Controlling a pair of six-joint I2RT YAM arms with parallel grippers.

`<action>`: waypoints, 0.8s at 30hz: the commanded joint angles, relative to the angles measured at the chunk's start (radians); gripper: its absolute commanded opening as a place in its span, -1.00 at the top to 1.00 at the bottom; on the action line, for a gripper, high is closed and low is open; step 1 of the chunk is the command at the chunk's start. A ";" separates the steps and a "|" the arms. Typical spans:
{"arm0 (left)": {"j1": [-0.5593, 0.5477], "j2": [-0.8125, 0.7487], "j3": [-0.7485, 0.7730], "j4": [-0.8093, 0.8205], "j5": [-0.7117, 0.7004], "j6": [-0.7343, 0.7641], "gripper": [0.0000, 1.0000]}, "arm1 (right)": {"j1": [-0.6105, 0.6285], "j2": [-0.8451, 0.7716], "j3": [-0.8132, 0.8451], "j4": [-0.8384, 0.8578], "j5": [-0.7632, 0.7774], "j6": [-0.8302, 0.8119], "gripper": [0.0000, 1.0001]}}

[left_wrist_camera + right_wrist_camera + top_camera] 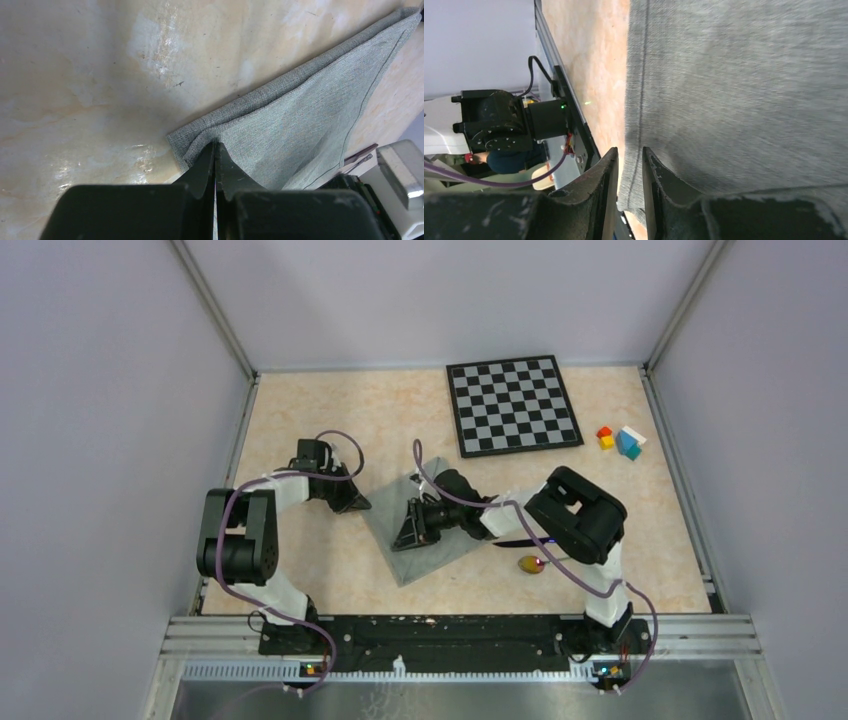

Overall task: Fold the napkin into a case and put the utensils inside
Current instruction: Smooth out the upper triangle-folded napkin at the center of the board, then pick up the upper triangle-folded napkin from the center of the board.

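The grey-green napkin (440,555) lies folded on the table's middle, two layers showing in the left wrist view (300,115). My left gripper (358,505) is at its left corner, jaws shut (216,144) on the upper layer's corner, which puckers at the tips. My right gripper (400,538) hovers over the near-left edge. Its fingers stand a little apart (630,149) and the napkin's (744,90) hemmed edge shows in the gap. The spoon (531,564), with its yellow-red bowl, lies right of the napkin. A dark sliver of the knife (516,541) shows under the right arm.
A black-and-white chessboard (513,405) lies at the back. Small coloured blocks (620,440) sit to its right. Grey walls close in the table on three sides, and a metal rail (460,630) runs along the near edge.
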 commanded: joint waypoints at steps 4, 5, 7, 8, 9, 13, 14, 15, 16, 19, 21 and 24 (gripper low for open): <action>0.006 0.054 -0.020 -0.010 -0.107 0.032 1.00 | 0.082 0.041 -0.038 0.139 0.008 0.053 0.54; 0.006 0.055 -0.021 -0.011 -0.108 0.032 1.00 | 0.085 0.041 -0.040 0.136 0.006 0.053 0.55; 0.006 0.053 -0.019 -0.013 -0.106 0.033 1.00 | 0.087 0.017 -0.034 0.096 0.014 0.025 0.55; 0.006 0.050 -0.020 -0.014 -0.107 0.032 1.00 | 0.086 -0.003 -0.028 0.063 0.029 -0.002 0.55; 0.006 0.048 -0.019 -0.015 -0.110 0.032 1.00 | 0.087 -0.032 -0.014 -0.003 0.045 -0.037 0.55; 0.006 0.043 -0.018 -0.019 -0.112 0.033 1.00 | 0.094 -0.057 0.007 -0.136 0.107 -0.125 0.54; 0.006 0.044 -0.017 -0.017 -0.112 0.034 1.00 | 0.104 -0.051 0.011 -0.156 0.123 -0.141 0.54; 0.006 0.046 -0.018 -0.016 -0.111 0.033 1.00 | 0.115 -0.043 0.013 -0.170 0.134 -0.149 0.54; 0.006 0.048 -0.018 -0.016 -0.112 0.033 1.00 | 0.128 -0.034 0.010 -0.168 0.140 -0.151 0.54; 0.006 0.052 -0.020 -0.017 -0.111 0.032 1.00 | 0.173 -0.025 0.006 -0.195 0.187 -0.172 0.55; 0.006 0.053 -0.018 -0.020 -0.111 0.032 1.00 | 0.203 -0.050 0.022 -0.285 0.260 -0.220 0.55; 0.008 0.048 -0.017 -0.027 -0.118 0.032 1.00 | 0.246 -0.119 0.074 -0.446 0.409 -0.316 0.52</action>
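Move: Some 9 cm straight back from the right hand and about 3 cm lower lies the near corner of the folded napkin; the napkin's left corner, under the shut left fingers, is roughly 8 cm ahead and 8 cm left of the right hand. The knife's middle lies level with the right hand, 31 cm to its right, and the spoon's 36 cm right and 4 cm back. From the left hand, the near corner is about 18 cm back and 7 cm right. Drawing back over the napkin towards its near corner, the right hand travels about 5 cm, drifting 1–2 cm left and sinking nearly 2 cm, its slightly parted fingertips resting on the cloth by the end. It pauses midway, then rolls and tips its fingers some 15 degrees further down. The shut left fingers stay on the left corner. ##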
